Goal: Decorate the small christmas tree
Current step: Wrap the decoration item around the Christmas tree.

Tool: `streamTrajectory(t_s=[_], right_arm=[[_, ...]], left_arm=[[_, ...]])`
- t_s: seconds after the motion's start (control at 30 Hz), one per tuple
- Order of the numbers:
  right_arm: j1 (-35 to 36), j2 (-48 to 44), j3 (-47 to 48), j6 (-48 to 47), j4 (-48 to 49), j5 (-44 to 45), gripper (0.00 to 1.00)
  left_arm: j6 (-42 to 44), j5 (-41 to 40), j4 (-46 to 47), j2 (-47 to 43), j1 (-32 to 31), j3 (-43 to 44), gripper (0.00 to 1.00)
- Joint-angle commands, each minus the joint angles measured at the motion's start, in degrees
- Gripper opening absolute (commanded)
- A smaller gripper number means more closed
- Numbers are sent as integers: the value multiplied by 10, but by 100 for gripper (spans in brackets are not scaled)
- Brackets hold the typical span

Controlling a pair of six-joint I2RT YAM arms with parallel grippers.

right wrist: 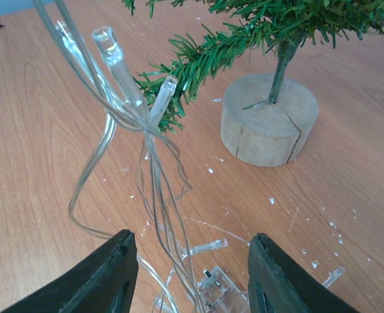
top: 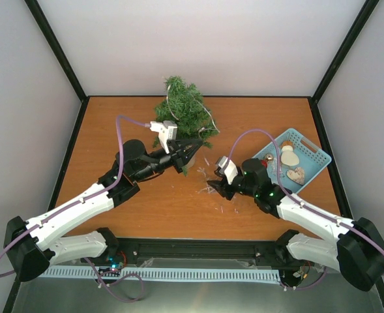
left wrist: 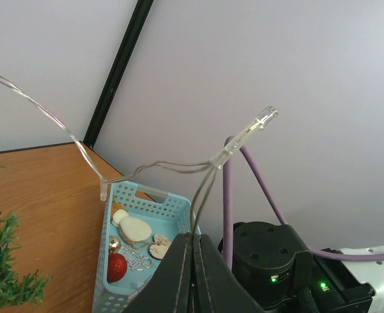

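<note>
The small christmas tree [top: 185, 107] stands on a round wooden base [right wrist: 270, 120] at the back middle of the table. A clear light string [right wrist: 152, 163] runs from the tree down to a loose tangle on the table [top: 208, 190]. My left gripper [top: 190, 151] is beside the tree's lower right and is shut on two strands of that string [left wrist: 205, 189]; a clear bulb [left wrist: 257, 124] sticks up above its tips. My right gripper [right wrist: 192, 244] hovers open over the tangle. Strands and a clear switch box [right wrist: 214, 287] lie between its fingers [right wrist: 113, 267], untouched.
A light blue basket [top: 314, 151] sits at the right and holds a red ball [left wrist: 117, 266], a wooden heart [top: 296, 175] and pale ornaments. Small white flecks litter the wood near the tree's base. Dark-framed walls enclose the table.
</note>
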Motion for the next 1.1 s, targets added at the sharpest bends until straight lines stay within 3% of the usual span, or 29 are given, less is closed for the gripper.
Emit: streamTrajectory(t_s=[0.0,0.37,0.57,0.87,1.07], right_arm=[[6,2,7,-26,42,4,48],[7,50,31,-69,35,-10,45],[7,-1,24,-71,42,4,4],[9,-58,16,-80,14,-36,3],[10,-93,23,-13,-31,32,3]], left_arm=[[-6,-1,7,-3,5,22,1],[-8,-4,11,0,6,21,1],[-1,-14,7,0,5,17,1],[13,-34,5,10,5,8,1],[27,-59,-15,5,5,10,1]])
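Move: The hanging strand of the decoration item, a clear string of lights, runs between the right hand's open fingers, only about 1 cm ahead, 1 cm to the left and 1 cm below. The tree's wooden foot stands roughly 12 cm ahead and 7 cm left of that hand, 6 cm lower; the blue basket is some 11 cm ahead and 25 cm right, 5 cm lower. From the left hand, the strand to be caught lies about 3 cm back, 5 cm right and 22 cm below. The strand of lights is pinched by the right hand, which eases about 1 cm forward and left and slightly down, half-open fingers closing on the wires just under the clear bulbs. It then lifts about 5 cm, drawing back a little and tilting its fingers up by some 10 degrees. The left hand keeps its end of the string shut in its fingers, creeping about 1 cm forward. ##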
